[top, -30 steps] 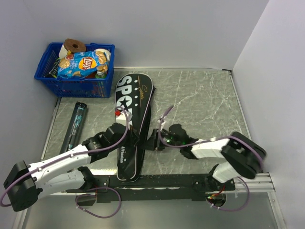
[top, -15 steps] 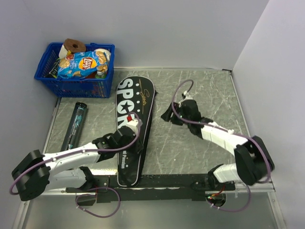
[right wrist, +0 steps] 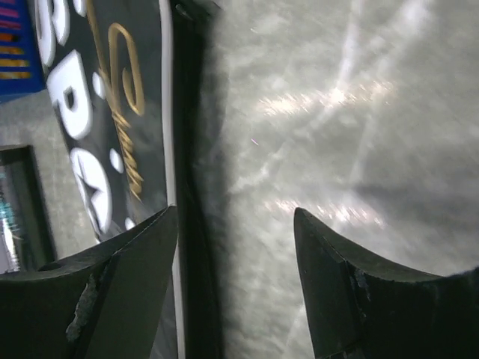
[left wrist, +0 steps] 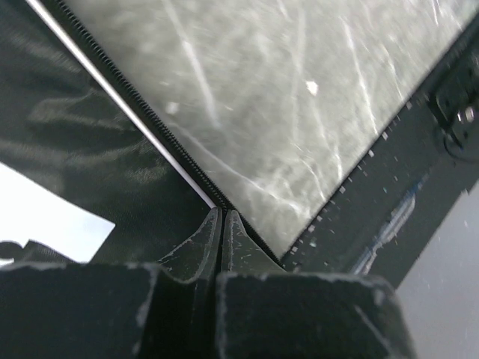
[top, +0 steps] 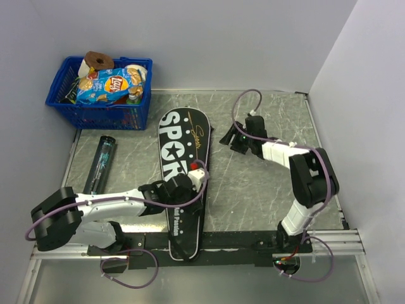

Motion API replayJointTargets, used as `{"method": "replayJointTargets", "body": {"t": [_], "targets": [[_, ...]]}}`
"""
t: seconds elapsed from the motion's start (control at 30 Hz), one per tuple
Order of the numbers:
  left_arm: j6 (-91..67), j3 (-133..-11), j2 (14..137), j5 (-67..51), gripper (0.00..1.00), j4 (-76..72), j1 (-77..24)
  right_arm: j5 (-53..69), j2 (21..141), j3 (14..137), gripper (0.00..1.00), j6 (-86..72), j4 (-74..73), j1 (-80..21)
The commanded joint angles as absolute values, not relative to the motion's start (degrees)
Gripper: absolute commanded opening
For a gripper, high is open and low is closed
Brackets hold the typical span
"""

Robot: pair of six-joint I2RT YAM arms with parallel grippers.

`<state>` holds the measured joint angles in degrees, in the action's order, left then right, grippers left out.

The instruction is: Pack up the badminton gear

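The black racket-shaped bag (top: 182, 158) lettered SPORT lies lengthwise mid-table, its narrow end over the near rail. My left gripper (top: 200, 175) is shut at the bag's right edge. In the left wrist view its tips (left wrist: 222, 214) meet right on the zipper line of the bag (left wrist: 90, 149); I cannot tell whether they pinch anything. My right gripper (top: 228, 138) hangs open just right of the bag's wide end. In the right wrist view the bag's black side and bare table show between the right gripper's (right wrist: 236, 224) fingers, with the rest of the bag (right wrist: 105, 112) at left. The dark tube (top: 101, 163) lies left of the bag.
A blue plastic basket (top: 95, 114) holding a crisp packet (top: 107, 85) and other items stands at the back left corner. White walls close in on the table at the back and on both sides. A black rail (top: 240, 240) runs along the near edge.
The bag has swung straighter and slid right and nearer. My left gripper moved right, staying shut at its edge. My right gripper pulled away toward the back and opened wider.
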<state>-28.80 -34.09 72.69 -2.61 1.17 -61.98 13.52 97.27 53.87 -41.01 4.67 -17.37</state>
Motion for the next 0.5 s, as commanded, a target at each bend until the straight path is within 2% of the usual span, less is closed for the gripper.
{"method": "replayJointTargets", "body": {"t": [0.0, 0.47], "targets": [[-26.81, -36.47, 74.87, -5.89, 0.01, -1.67, -65.82, 18.72, 101.77, 62.39, 0.71, -39.90, 5.19, -17.49], [-29.71, -32.70, 72.87, -3.78, 0.01, -1.76, -70.57, 16.52, 116.27, 79.88, 0.67, -37.01, -3.33, -17.49]]}}
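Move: The left gripper is already shut on the zipper at the bag's right edge; the bag's near end lies about 22 cm back and 6 cm left of it, with the table's near edge 10 cm straight back. From the open right gripper, the small tab on the bag's right edge near the far end lies some 8 cm ahead, 6 cm left and 4 cm below; the blue basket stands roughly 22 cm ahead and 48 cm left. Reach the open right gripper about 7 cm forward and 3 cm left at nearly constant height, closing in on the tab at the bag's far right side. Meanwhile keep the left fingers pinched on the zipper and drag it back some 4 cm towards the base, slightly right and down, easing off late as the wrist turns a little clockwise. ##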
